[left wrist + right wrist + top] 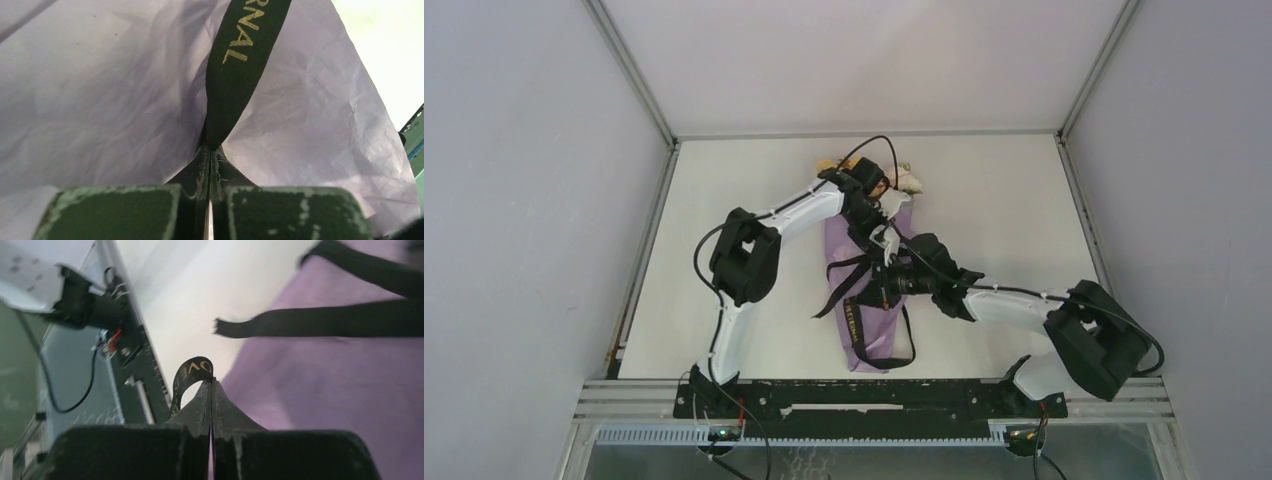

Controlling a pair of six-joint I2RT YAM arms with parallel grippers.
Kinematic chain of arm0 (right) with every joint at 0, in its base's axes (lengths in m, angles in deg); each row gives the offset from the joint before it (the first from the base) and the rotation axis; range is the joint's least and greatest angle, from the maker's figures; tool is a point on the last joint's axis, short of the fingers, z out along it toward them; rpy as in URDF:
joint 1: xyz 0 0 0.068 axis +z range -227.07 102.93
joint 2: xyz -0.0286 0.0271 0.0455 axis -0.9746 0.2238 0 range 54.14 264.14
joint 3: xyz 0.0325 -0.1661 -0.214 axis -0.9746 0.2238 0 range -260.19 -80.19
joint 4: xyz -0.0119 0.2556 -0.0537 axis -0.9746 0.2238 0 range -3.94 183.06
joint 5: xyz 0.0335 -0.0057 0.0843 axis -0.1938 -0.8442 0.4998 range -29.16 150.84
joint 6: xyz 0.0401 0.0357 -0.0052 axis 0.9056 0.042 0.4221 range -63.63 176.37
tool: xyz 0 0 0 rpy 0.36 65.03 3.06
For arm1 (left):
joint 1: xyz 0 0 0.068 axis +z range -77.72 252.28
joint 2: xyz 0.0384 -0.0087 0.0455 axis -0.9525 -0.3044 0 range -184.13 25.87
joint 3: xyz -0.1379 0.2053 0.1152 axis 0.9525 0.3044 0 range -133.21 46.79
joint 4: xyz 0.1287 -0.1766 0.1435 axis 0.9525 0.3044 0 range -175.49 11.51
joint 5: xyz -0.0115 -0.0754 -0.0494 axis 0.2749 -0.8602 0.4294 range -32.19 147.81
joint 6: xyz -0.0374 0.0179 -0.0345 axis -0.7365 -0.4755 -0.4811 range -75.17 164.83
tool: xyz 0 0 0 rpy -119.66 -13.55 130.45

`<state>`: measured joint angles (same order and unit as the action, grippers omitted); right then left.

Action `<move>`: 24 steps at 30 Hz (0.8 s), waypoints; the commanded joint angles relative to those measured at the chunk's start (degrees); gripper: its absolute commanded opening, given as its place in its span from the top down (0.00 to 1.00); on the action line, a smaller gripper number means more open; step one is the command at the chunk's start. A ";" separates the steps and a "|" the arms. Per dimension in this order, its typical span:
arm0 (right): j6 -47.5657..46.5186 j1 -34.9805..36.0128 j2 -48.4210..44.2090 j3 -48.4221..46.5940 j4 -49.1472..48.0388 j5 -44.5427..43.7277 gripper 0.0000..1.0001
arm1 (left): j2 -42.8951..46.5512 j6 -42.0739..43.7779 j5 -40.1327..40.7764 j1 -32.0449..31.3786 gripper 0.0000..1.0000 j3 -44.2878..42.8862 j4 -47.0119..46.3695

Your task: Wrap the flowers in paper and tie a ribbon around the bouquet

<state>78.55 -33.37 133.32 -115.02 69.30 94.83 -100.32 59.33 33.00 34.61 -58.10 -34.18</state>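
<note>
The bouquet (871,318) lies mid-table, a lilac paper (115,95) cone with its narrow end toward me. Yellow and white flowers (910,181) poke out at its far, wide end, partly hidden behind the left wrist. The black ribbon (848,290), printed with gold letters, crosses the cone's middle, and a loop trails to the narrow end. My left gripper (210,148) is shut on a ribbon (235,75) strand just above the paper. My right gripper (211,381) is shut on a small ribbon (191,371) loop beside the purple paper (325,410). Both grippers meet over the cone's middle (887,262).
A black rail (874,398) runs along the near table edge, with cables at the arm bases. Metal frame edges (646,250) and grey walls bound the white table (1004,210) on the left, right and back. Loose ribbon ends (280,326) lie across the paper.
</note>
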 commanded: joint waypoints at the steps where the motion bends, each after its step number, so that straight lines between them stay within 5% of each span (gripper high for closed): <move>1: 4.51 -3.91 3.69 0.63 -9.38 -4.90 1.00 | 5.36 0.31 -1.79 1.09 1.00 0.09 -0.37; 7: 7.84 -9.61 9.22 1.49 -8.13 -6.69 1.00 | 9.73 0.10 -1.64 2.92 1.00 2.11 -1.48; 17: 15.36 -19.68 21.43 -2.73 -14.10 3.31 1.00 | 18.74 5.44 -3.70 2.42 1.00 5.28 4.54; 24: 14.70 -21.13 22.30 -7.18 -11.52 6.61 1.00 | 25.42 25.64 -8.61 -7.91 1.00 7.40 22.23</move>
<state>92.95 -53.78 156.84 -119.08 59.38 98.51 -80.56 70.37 30.37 33.71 -51.80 -25.19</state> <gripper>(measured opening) 0.006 0.004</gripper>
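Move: The ribbon crossing on the wrapped bouquet, where I carry the ribbon end in my right hand, lies about 12 cm ahead of that hand, 4 cm to its right and 8 cm below. The same crossing sits just under my left fingertips, which already pinch ribbon there; from my left hand the flower heads are roughly 19 cm ahead and the ribbon's loose tail 10 cm back, 13 cm left. My right hand's slack ribbon loop droops some 5 cm back, 6 cm right and 10 cm below it. I swap places at the crossing. My right hand, still gripping its ribbon, sweeps forward about 12 cm, down and rightward to the crossing, turning some 25 degrees clockwise and rolling. Meanwhile my left hand keeps its pinch and lifts its ribbon about 10 cm off the paper, drifting left, then swings back towards my base at the end. ##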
